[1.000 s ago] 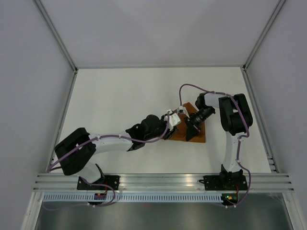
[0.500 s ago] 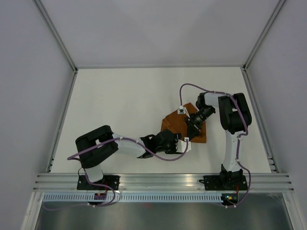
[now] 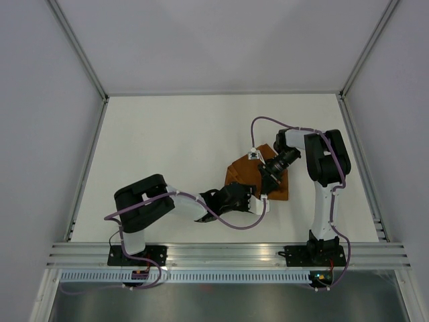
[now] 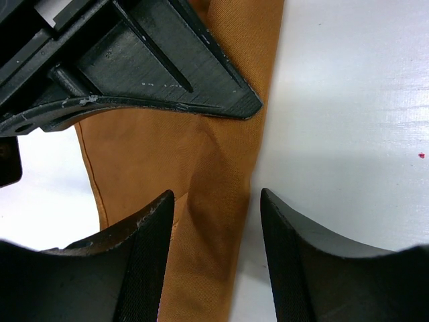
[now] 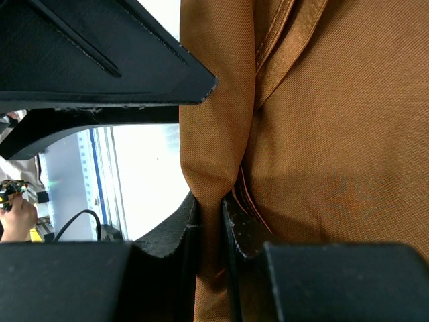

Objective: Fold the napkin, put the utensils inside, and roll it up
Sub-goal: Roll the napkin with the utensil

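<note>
The rust-orange napkin [image 3: 238, 176] lies folded on the white table at centre right. My right gripper [image 3: 267, 181] is shut on a raised fold of the napkin [image 5: 322, 121], pinched between its fingertips [image 5: 209, 213]. My left gripper [image 3: 255, 198] is at the napkin's near edge, open, its two fingers either side of a narrow folded strip of the cloth [image 4: 208, 201] without closing on it [image 4: 216, 225]. The right gripper's black fingers [image 4: 167, 60] show just beyond it.
White table [image 3: 167, 134] enclosed by grey walls with metal posts. An aluminium rail [image 3: 228, 255] runs along the near edge by both arm bases. Bare table [image 4: 348, 134] lies right of the cloth strip in the left wrist view.
My left arm has lowered to the napkin's near edge. My right gripper has stayed on the napkin.
</note>
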Tool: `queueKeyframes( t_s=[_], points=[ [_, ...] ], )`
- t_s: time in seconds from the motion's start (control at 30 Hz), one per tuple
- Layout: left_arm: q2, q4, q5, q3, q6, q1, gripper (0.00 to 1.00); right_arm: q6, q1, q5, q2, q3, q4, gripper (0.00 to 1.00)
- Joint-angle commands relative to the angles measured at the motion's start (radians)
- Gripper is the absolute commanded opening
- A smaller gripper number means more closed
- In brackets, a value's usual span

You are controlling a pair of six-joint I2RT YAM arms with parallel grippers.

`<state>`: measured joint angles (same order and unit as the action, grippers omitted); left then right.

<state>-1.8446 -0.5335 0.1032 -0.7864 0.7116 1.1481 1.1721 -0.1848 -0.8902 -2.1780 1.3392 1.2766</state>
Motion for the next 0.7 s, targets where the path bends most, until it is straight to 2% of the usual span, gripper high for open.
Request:
queueKeyframes(
  t_s=[0.0, 0.13, 0.37, 0.47, 0.57, 0.6, 0.67],
  points=[
    [-0.036, 0.049, -0.034, -0.017, 0.063, 0.007, 0.6, 0.061, 0.008, 0.056, -0.039, 0.018, -0.071, 0.18],
    [-0.056, 0.142, -0.083, -0.06, 0.048, 0.007, 0.57, 0.061, 0.01, 0.056, -0.04, 0.023, -0.071, 0.18],
    [-0.091, 0.271, -0.099, -0.132, 0.043, 0.007, 0.45, 0.061, 0.011, 0.053, -0.04, 0.025, -0.066, 0.18],
    [-0.108, 0.331, -0.137, -0.165, 0.034, 0.007, 0.37, 0.063, 0.013, 0.054, -0.04, 0.025, -0.065, 0.18],
    [-0.119, 0.385, -0.151, -0.197, 0.017, 0.007, 0.24, 0.063, 0.013, 0.051, -0.037, 0.025, -0.069, 0.18],
    [-0.119, 0.412, -0.155, -0.212, 0.006, 0.007, 0.16, 0.058, 0.015, 0.053, -0.032, 0.023, -0.074, 0.18],
    [-0.122, 0.434, -0.171, -0.227, -0.003, 0.006, 0.11, 0.035, 0.015, 0.056, -0.017, 0.014, -0.103, 0.22]
  ],
)
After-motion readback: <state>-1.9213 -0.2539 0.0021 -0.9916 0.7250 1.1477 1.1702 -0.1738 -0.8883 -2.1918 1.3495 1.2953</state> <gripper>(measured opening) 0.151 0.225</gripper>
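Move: The rolled near edge of the napkin already runs between the left gripper's open fingers; the stretch to grip is about 2 cm to its right, 1 cm back and 1 cm lower. The closed right gripper stands roughly 7 cm to the left gripper's right and 1 cm ahead. The middle of the folded napkin lies some 6 cm ahead and 2 cm right. From the right gripper, the stretch to grip is about 5 cm left and 2 cm back. Slide the left gripper about 2.5 cm right along the rolled near edge of the napkin, towards the right gripper, sinking it about 1 cm and tipping its fingers some 10 degrees further down. Close the fingers as it travels, so that they pinch the roll. Keep the right gripper in place with its pinch on the same edge. ##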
